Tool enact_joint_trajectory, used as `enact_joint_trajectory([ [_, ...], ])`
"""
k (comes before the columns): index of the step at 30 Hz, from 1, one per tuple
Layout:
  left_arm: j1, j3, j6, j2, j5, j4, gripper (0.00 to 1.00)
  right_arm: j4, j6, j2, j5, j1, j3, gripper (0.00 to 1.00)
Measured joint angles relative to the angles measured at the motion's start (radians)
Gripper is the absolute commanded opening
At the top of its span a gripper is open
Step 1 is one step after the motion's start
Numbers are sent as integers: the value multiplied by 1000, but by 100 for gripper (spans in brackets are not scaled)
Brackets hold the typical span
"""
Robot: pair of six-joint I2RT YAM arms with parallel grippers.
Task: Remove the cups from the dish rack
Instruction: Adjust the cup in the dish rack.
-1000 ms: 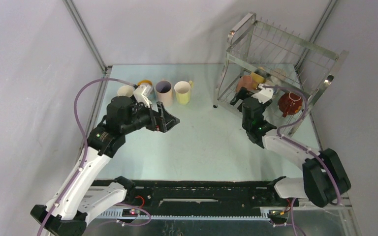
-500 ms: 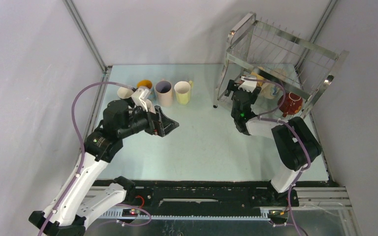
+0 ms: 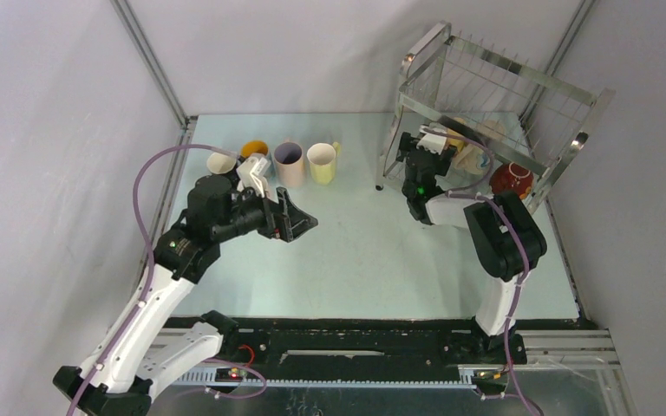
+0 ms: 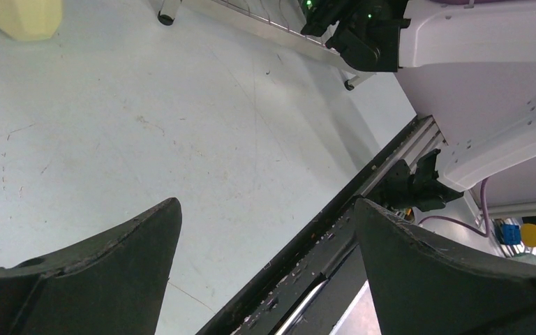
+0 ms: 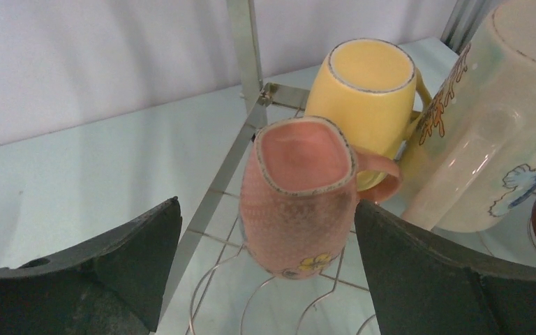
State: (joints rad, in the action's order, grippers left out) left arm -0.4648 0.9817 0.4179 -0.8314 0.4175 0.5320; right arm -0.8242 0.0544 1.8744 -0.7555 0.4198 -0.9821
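Note:
The chrome wire dish rack [image 3: 505, 94] stands at the back right. On its lower tier, bottoms up, sit a pink cup [image 5: 300, 202], a yellow cup [image 5: 367, 89] behind it and a tall cream patterned cup [image 5: 492, 132]; a dark red cup [image 3: 512, 179] lies further right. My right gripper [image 5: 266, 204] is open at the rack's left end, one finger on each side of the pink cup, gripping nothing. Several cups stand in a row on the table: cream [image 3: 222, 161], orange [image 3: 254, 148], pink-purple [image 3: 289, 163], yellow [image 3: 322, 162]. My left gripper [image 3: 299, 217] hangs open and empty just in front of them.
The rack's corner post [image 5: 246, 63] rises just left of the pink cup. Grey walls and frame posts [image 3: 149, 61] close in the pale table [image 3: 355, 251]. A black rail [image 3: 347, 334] runs along the near edge. In the left wrist view the right arm [image 4: 460, 63] fills the upper right.
My right gripper has moved forward and down into the rack's left end, its arm folding in behind it, and now covers the pink cup from above. The left arm has hardly shifted.

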Motion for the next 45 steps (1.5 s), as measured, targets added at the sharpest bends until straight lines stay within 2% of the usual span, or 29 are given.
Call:
enact_joint_trajectory([
  [12, -1, 0, 1, -47, 8, -1, 100, 158, 89, 89, -32, -48, -173, 99],
  [19, -1, 0, 2, -61, 13, -6, 100, 241, 124, 117, -45, -69, -222, 98],
  [26, -2, 0, 3, -68, 20, -14, 100, 309, 138, 137, -40, -91, -263, 93],
  [31, -3, 0, 4, -72, 29, -14, 100, 312, 133, 140, -41, -93, -270, 80],
  [38, -4, 0, 10, -72, 32, -15, 100, 285, 77, 148, -48, -74, -270, 49],
  [45, -5, 0, 11, -72, 32, -15, 100, 240, -29, 160, -55, -33, -272, 42],
])
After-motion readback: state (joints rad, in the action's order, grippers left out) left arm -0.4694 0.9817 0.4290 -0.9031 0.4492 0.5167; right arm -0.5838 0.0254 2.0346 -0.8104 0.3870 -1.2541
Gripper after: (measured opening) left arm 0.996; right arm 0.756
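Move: The pink cup stands base up on the rack's lower shelf, about 6 cm ahead of my right hand, 3 cm to its right and 3 cm lower. The yellow cup is about 11 cm ahead and 10 cm right of this hand; the flowered cup leans about 8 cm ahead and 16 cm right, both slightly lower. From my idle left hand the pink cup lies roughly 19 cm ahead, 38 cm right and 15 cm down. My right hand reaches forward and to its right about 5 cm, sinking slightly and tipping down, until its open fingers stand either side of the pink cup. They then close part-way and pinch the cup's sides; keeping that grip, I shift the hand about 3 cm back to the left while its left side rolls down a little. ##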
